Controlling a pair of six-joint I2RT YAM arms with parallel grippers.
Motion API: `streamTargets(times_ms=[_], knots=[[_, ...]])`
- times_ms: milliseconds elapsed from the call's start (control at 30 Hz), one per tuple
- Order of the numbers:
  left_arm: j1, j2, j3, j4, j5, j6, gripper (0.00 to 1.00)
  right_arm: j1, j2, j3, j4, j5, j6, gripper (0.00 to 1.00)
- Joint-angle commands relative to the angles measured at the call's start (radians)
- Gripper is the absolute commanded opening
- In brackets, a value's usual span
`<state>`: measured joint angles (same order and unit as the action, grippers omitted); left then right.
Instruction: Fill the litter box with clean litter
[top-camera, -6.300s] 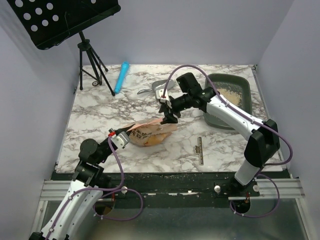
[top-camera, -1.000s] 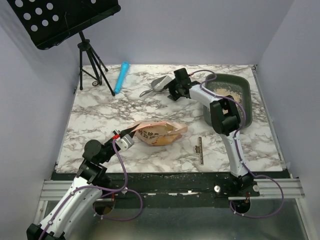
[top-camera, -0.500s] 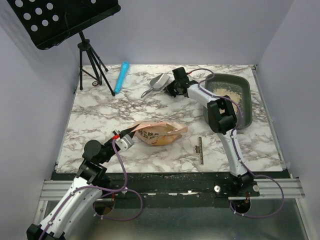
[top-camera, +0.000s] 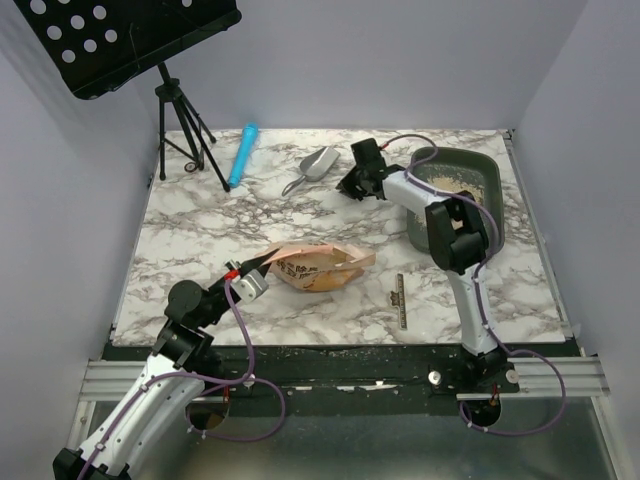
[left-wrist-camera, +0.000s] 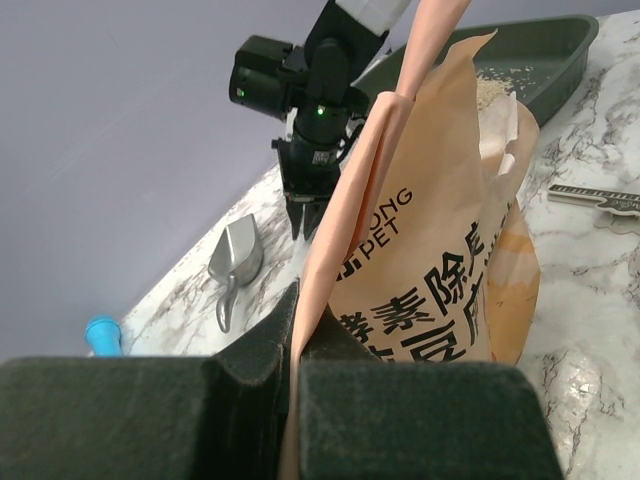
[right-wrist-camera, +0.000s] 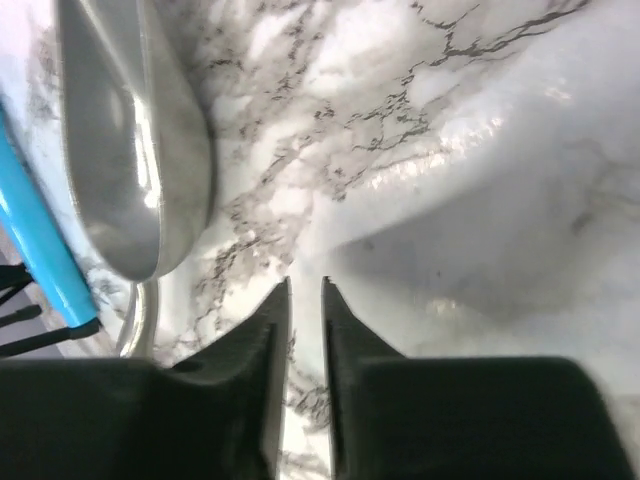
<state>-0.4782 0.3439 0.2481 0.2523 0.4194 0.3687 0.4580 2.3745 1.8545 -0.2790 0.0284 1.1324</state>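
The dark grey-green litter box (top-camera: 488, 168) sits at the back right with a thin layer of pale clean litter (top-camera: 455, 183) in it; it also shows in the left wrist view as the litter box (left-wrist-camera: 520, 48) with clean litter (left-wrist-camera: 490, 88). An orange-pink bag (top-camera: 322, 264) lies mid-table, and my left gripper (top-camera: 262, 266) is shut on its near edge; up close the bag (left-wrist-camera: 440, 270) rises from the left gripper (left-wrist-camera: 295, 310). My right gripper (top-camera: 349, 187) hovers low over bare marble left of the box, the right gripper (right-wrist-camera: 305, 285) nearly closed with a narrow gap and nothing in it.
A silver scoop (top-camera: 318, 164) lies just left of the right gripper, and appears as the scoop (right-wrist-camera: 120, 150) in the right wrist view. A blue tube (top-camera: 242, 153) and a music stand's tripod (top-camera: 185, 140) stand at the back left. A small ruler (top-camera: 400, 300) lies near the front.
The right gripper's jaws have narrowed from wide to almost closed, and it has moved back and down. The scoop now lies a bit farther back. The left arm has not moved.
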Motion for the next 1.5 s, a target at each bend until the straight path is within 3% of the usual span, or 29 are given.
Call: streamTargets(times_ms=[0,100,167,467,567,900,1467], knots=[[-0.003,0.001,0.052,0.044,-0.002,-0.001,0.07,-0.004,-0.171,-0.08,0.041,0.12,-0.129,0.34],[-0.003,0.026,0.091,0.01,0.01,0.018,0.1,-0.005,-0.224,-0.087,0.058,0.142,-0.178,0.54],[-0.003,0.043,0.123,-0.01,0.016,0.024,0.14,-0.012,-0.224,-0.054,0.057,0.127,-0.194,0.61],[-0.003,0.18,0.437,-0.25,0.087,-0.045,0.58,-0.03,-0.052,0.202,-0.02,0.013,-0.142,0.63],[-0.003,0.254,0.566,-0.405,0.101,-0.073,0.99,-0.03,-0.008,0.255,-0.023,0.007,-0.135,0.63],[-0.004,0.322,0.672,-0.472,-0.027,-0.281,0.99,-0.032,0.114,0.365,-0.068,-0.019,-0.131,0.63],[-0.005,0.331,0.646,-0.466,-0.022,-0.26,0.99,-0.032,0.236,0.485,-0.112,-0.062,-0.086,0.62]])
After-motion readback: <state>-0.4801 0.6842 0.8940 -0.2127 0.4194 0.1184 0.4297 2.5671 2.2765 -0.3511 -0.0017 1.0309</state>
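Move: The scoop lies about 8 cm ahead of my right hand and 6 cm to its left, practically level with my fingertips just over the table. The blue microphone lies about 11 cm ahead and 25 cm left of that hand; the litter box is some 28 cm to its right and 5 cm back. My left hand still pinches the litter bag's edge, the bag's middle being about 4 cm ahead, 10 cm right and 13 cm below it. My left hand opens wide, lets go of the bag's edge and lifts about 14 cm, then sinks 3 cm while its fingers tip down some 20 degrees. Meanwhile my right hand opens wider and rises about 14 cm off the table, tilting its fingers up, then arcs forward some 6 cm and comes down about 10 cm over the scoop, fingers open to either side of its bowl. ##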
